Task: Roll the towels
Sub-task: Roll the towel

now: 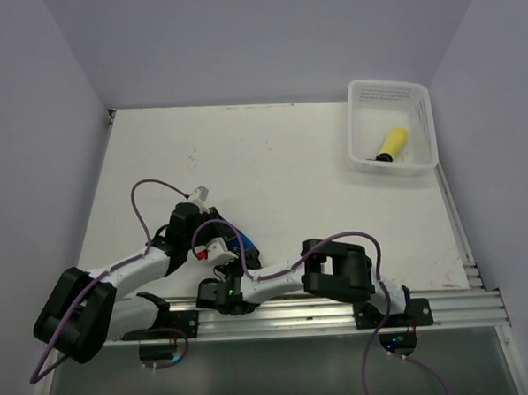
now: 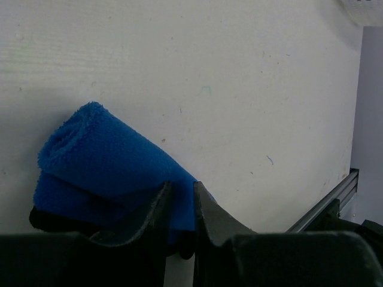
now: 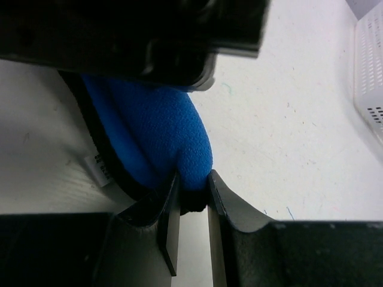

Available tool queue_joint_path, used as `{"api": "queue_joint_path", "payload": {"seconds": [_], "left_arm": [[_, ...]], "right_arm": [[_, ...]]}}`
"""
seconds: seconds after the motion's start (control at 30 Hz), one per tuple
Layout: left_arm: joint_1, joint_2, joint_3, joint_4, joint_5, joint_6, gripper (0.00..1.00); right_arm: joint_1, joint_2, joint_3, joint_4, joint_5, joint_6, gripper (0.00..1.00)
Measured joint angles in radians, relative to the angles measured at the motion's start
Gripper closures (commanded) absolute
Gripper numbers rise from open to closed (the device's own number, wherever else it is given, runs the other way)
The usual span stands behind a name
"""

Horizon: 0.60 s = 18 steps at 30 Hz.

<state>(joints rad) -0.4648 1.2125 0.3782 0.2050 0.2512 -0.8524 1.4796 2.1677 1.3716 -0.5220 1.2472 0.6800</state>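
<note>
The blue towel [image 1: 247, 244] lies partly rolled near the table's front edge, between both arms. In the left wrist view the blue towel [image 2: 102, 161] shows a rolled end at the upper left, and my left gripper [image 2: 182, 192] is slightly open at its near fold. My right gripper [image 3: 192, 182] is shut on the blue towel [image 3: 161, 128] at its dark-edged end, just below the left gripper's body [image 3: 131, 30]. From above, the left gripper [image 1: 224, 246] and right gripper [image 1: 236, 268] meet at the towel. The yellow towel [image 1: 391, 144] lies rolled inside the basket.
The white perforated basket [image 1: 393, 166] stands at the back right, and its wall [image 3: 368, 66] shows in the right wrist view. An aluminium rail [image 1: 341, 310] runs along the near table edge. A white label [image 3: 99, 170] hangs from the blue towel's edging.
</note>
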Motion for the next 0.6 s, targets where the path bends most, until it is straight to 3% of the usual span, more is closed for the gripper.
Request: {"api": "queue_joint_path", "payload": {"seconds": [0.17,0.27,0.3,0.33,0.6], "left_arm": [[0.000,-0.071,-0.116,0.064,-0.027,-0.012,0.77],[0.000,-0.068,-0.190,0.162,-0.034,-0.040,0.78],[0.000,-0.068,-0.215,0.205,-0.035,-0.051,0.78],[0.000,-0.068,-0.237,0.243,-0.038,-0.062,0.78],[0.000,-0.072,-0.285,0.332,-0.053,-0.088,0.78]], "right_arm": [[0.022,0.001,-0.011,0.026,0.004,-0.058,1.00],[0.032,0.000,-0.028,0.063,0.010,-0.094,0.84],[0.033,-0.003,-0.034,0.073,0.010,-0.099,0.68],[0.034,-0.008,-0.040,0.082,0.006,-0.102,0.59],[0.034,-0.229,-0.245,0.200,-0.183,-0.132,0.43]]}}
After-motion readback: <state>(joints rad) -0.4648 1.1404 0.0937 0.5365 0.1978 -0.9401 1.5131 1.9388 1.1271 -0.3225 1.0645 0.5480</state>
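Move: The blue towel's rolled middle lies nearly straight under the left hand, about 3 cm down and roughly 1 cm back and 1 cm right. From that hand, the towel's far rolled end is some 2 cm ahead and 4 cm left, and its black-edged near end about 5 cm back and 6 cm right. The right fingers already pinch that near end; from them the towel's middle is about 4 cm ahead, 6 cm left and slightly lower. The left hand comes down onto the towel with its nearly shut fingertips, travelling about 2.5 cm each back and down and 2 cm left, then stays there. The right hand eases back a centimetre still pinching the near end, then opens and lets go, pulling about 2 cm farther back and a little right while its fingers tip down some 10 degrees. ##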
